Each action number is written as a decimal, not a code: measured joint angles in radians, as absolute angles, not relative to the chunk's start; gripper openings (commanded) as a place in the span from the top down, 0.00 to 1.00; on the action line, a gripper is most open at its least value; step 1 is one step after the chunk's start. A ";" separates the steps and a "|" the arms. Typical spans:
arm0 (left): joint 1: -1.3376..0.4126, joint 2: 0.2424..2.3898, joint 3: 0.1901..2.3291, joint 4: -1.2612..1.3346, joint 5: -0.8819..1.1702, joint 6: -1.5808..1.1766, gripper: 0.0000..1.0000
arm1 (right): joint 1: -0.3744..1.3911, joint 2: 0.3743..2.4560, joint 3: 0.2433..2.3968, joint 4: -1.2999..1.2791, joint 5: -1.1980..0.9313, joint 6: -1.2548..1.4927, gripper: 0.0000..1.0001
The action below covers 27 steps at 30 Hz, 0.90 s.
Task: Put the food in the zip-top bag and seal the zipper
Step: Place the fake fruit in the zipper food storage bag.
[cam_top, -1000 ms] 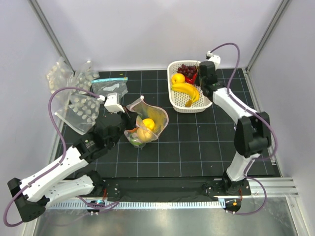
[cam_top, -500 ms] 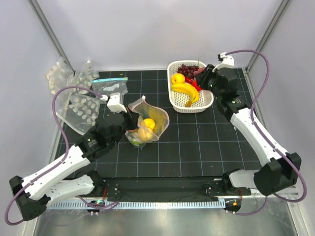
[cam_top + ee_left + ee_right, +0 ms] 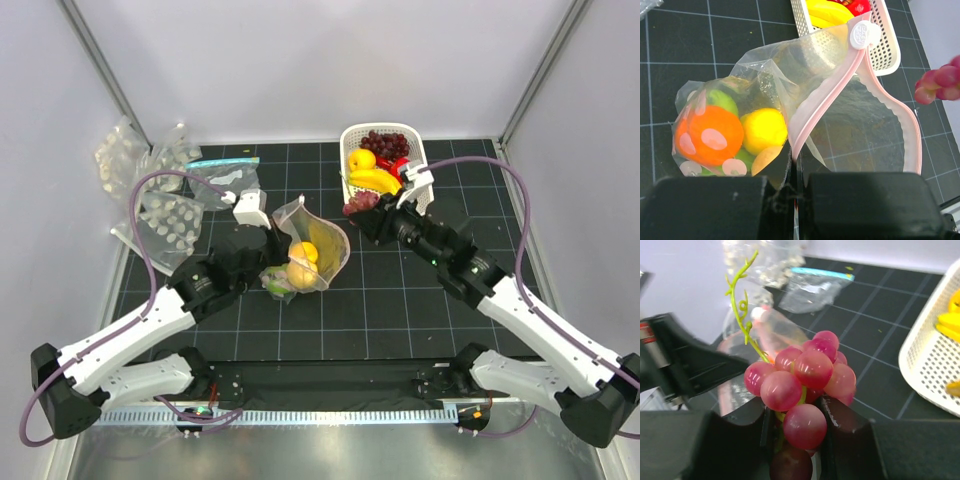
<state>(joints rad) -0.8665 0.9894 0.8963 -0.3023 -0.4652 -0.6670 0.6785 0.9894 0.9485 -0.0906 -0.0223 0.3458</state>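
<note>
The zip-top bag (image 3: pixel 322 252) stands open at mid-table, holding an orange (image 3: pixel 710 135), a yellow fruit (image 3: pixel 764 131) and something green. Its pinkish zipper (image 3: pixel 840 85) gapes wide, with a white slider (image 3: pixel 864 35) at the far end. My left gripper (image 3: pixel 796 170) is shut on the left side of the bag's rim and holds the mouth up. My right gripper (image 3: pixel 797 425) is shut on a bunch of red grapes (image 3: pixel 805 375), which hangs just right of the bag's mouth (image 3: pixel 362 203) and above the table.
A white basket (image 3: pixel 416 135) at the back right holds bananas (image 3: pixel 375 180), a yellow apple (image 3: pixel 362 158), dark grapes (image 3: pixel 385 142) and something red. Spare dotted bags (image 3: pixel 150 190) and a flat teal-strip bag (image 3: pixel 225 175) lie at the back left, against the wall.
My right arm has swung out of the basket, left and nearer, carrying the red grapes up to the bag's mouth. The left gripper and bag shifted slightly right.
</note>
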 measured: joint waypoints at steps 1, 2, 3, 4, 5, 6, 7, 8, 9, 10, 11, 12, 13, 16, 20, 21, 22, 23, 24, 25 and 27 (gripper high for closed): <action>-0.867 0.991 0.896 -0.302 -0.461 -0.667 1.00 | 0.686 0.974 0.942 -0.076 -0.039 0.337 0.82; -0.867 0.991 0.897 -0.302 -0.458 -0.667 1.00 | 0.693 0.959 0.934 -0.062 -0.056 0.331 0.83; -0.867 0.991 0.897 -0.302 -0.456 -0.667 1.00 | 0.699 0.944 0.928 -0.049 -0.073 0.323 0.83; -0.867 0.991 0.897 -0.301 -0.455 -0.665 1.00 | 0.706 0.930 0.925 -0.035 -0.094 0.317 0.83; -0.867 0.991 0.897 -0.300 -0.454 -0.664 1.00 | 0.712 0.921 0.923 -0.023 -0.116 0.311 0.83; -0.867 0.991 0.897 -0.298 -0.453 -0.664 1.00 | 0.719 0.916 0.923 -0.009 -0.138 0.306 0.83; -0.867 0.991 0.897 -0.296 -0.452 -0.663 1.00 | 0.727 0.916 0.923 0.003 -0.157 0.300 0.83; -0.867 0.991 0.897 -0.296 -0.452 -0.662 1.00 | 0.735 0.916 0.923 0.014 -0.176 0.294 0.83; -0.867 0.991 0.897 -0.296 -0.452 -0.661 1.00 | 0.743 0.918 0.923 0.017 -0.190 0.289 0.83; -0.867 0.991 0.897 -0.296 -0.451 -0.660 1.00 | 0.755 0.920 0.923 0.022 -0.205 0.284 0.83; -0.867 0.991 0.897 -0.296 -0.451 -0.660 1.00 | 0.766 0.924 0.923 0.027 -0.218 0.279 0.83; -0.867 0.991 0.897 -0.296 -0.451 -0.660 1.00 | 0.776 0.929 0.923 0.031 -0.232 0.272 0.83; -0.867 0.991 0.897 -0.296 -0.450 -0.659 1.00 | 0.786 0.935 0.923 0.034 -0.241 0.265 0.83; -0.867 0.991 0.897 -0.296 -0.445 -0.654 1.00 | 0.821 0.960 0.923 0.042 -0.251 0.245 0.83; -0.867 0.990 0.897 -0.290 -0.422 -0.654 1.00 | 0.860 1.019 0.923 0.046 -0.214 0.222 0.85; -0.867 0.990 0.897 -0.285 -0.414 -0.654 1.00 | 0.865 1.039 0.923 0.049 -0.199 0.216 0.82; -0.867 0.988 0.897 -0.277 -0.397 -0.654 1.00 | 0.868 1.057 0.923 0.051 -0.187 0.213 0.77; -0.867 0.985 0.897 -0.268 -0.381 -0.654 1.00 | 0.869 1.084 0.924 0.051 -0.173 0.211 0.53; -0.867 0.980 0.897 -0.260 -0.366 -0.654 1.00 | 0.869 1.112 0.927 0.051 -0.159 0.211 0.34; -0.867 0.974 0.897 -0.253 -0.355 -0.654 1.00 | 0.869 1.145 0.934 0.045 -0.144 0.213 0.09; -0.867 0.956 0.895 -0.239 -0.343 -0.654 1.00 | 0.869 1.215 0.968 0.007 -0.124 0.210 0.00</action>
<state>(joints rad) -0.8665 0.9558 0.8948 -0.2390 -0.3428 -0.6540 0.8692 1.2152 0.9680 0.0067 -0.1238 0.2096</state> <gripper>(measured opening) 0.013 0.901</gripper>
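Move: The bag's open mouth, for the grapes already in the right hand, lies about 9 cm to that hand's left, 2 cm back and 8 cm below. The fruit already in the bag sits some 12 cm left, level fore and aft, 17 cm down; the basket is roughly 20 cm ahead, 10 cm right and 17 cm below. From the left hand, pinching the rim, the mouth's middle is about 8 cm right, straight across, 2 cm lower. Right hand carries the grapes 9 cm left, dips into the bag mouth and opens; left raises the pinched rim. ##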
